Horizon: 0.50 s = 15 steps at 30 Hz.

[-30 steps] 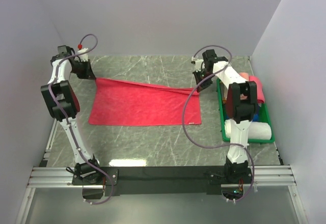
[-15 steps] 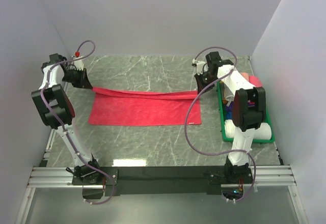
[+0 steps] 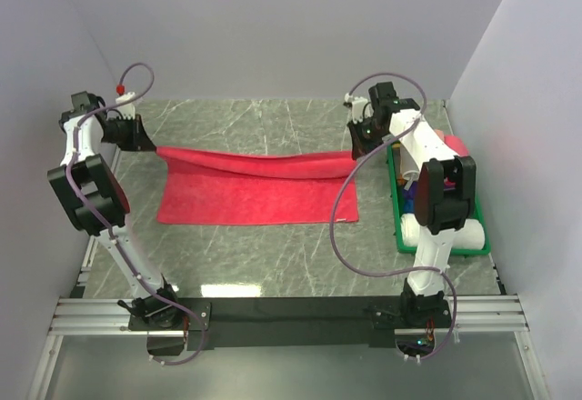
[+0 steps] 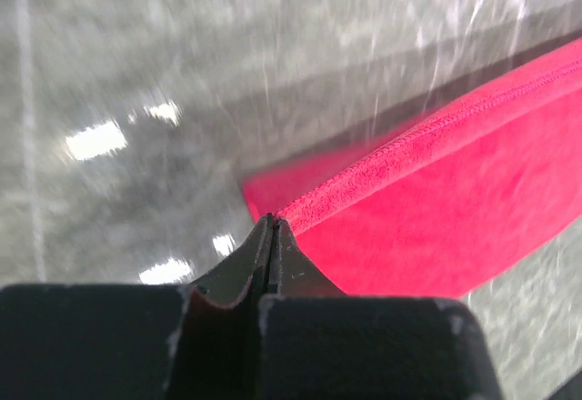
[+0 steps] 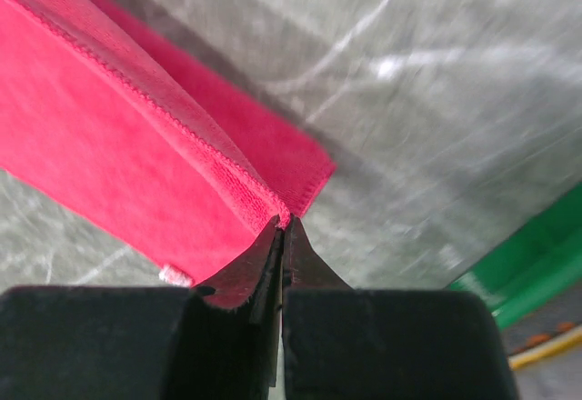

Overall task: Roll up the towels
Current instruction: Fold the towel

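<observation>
A crimson-red towel [image 3: 259,191] lies across the middle of the marble table, its far edge lifted off the surface. My left gripper [image 3: 153,147] is shut on the towel's far left corner [image 4: 300,207]. My right gripper [image 3: 356,154] is shut on the far right corner [image 5: 273,202]. The raised far edge sags between the two grippers while the near half lies flat. In both wrist views the jaws are pressed together with the hemmed red edge pinched at their tips.
A green bin [image 3: 397,202] stands at the right, behind my right arm, holding a pink towel [image 3: 460,156], a rolled white towel [image 3: 459,233] and something blue. Grey walls close in the left, far and right sides.
Both grippers have risen, the left one also moving slightly outward, holding the towel's far corners. The far edge has risen and stretched out between them.
</observation>
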Motion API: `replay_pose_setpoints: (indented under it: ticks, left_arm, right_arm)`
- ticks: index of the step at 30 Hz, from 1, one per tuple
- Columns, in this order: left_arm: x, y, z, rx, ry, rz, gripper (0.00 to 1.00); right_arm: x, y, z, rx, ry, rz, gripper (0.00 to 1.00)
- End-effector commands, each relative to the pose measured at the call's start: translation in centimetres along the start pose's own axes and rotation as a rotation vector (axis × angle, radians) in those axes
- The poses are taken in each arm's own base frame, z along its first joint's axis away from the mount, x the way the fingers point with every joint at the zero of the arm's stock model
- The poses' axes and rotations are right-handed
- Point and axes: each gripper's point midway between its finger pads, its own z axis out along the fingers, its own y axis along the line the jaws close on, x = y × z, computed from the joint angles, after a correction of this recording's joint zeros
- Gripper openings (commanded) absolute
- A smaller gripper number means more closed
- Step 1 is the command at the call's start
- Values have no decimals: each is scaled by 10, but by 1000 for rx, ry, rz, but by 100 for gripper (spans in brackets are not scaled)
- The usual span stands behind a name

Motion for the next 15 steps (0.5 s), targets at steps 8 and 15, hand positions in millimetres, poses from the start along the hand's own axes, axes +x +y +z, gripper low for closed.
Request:
replay_pose_setpoints:
  ticks: [8, 15]
  left_arm:
    - [-80, 13, 1, -35, -211, -7, 1]
    - [-81, 17, 13, -47, -198, -5, 0]
  right_arm:
    - [-64, -18, -11, 58, -122, -10, 0]
    - [-78, -29, -6, 88, -167, -13, 0]
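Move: Each hand already pinches a far corner of the red towel, some 8 to 10 cm above the table. From the left hand the towel's middle lies about 29 cm to the right and 9 cm back; from the right hand it lies about 28 cm to the left and 9 cm back. The towel's near edge lies roughly 18 cm back from the right hand, and the green basket's middle is about 24 cm to its right and 11 cm back. Keeping their closed grip on the two far corners, both hands swing forward together by about 6 cm, away from the towel's near edge, drawing the raised far edge out over the table. They rise some 3 cm on the way and sink slightly by the end, finishing about 2 cm higher than they began, while both wrists tip up by around 5 degrees. ##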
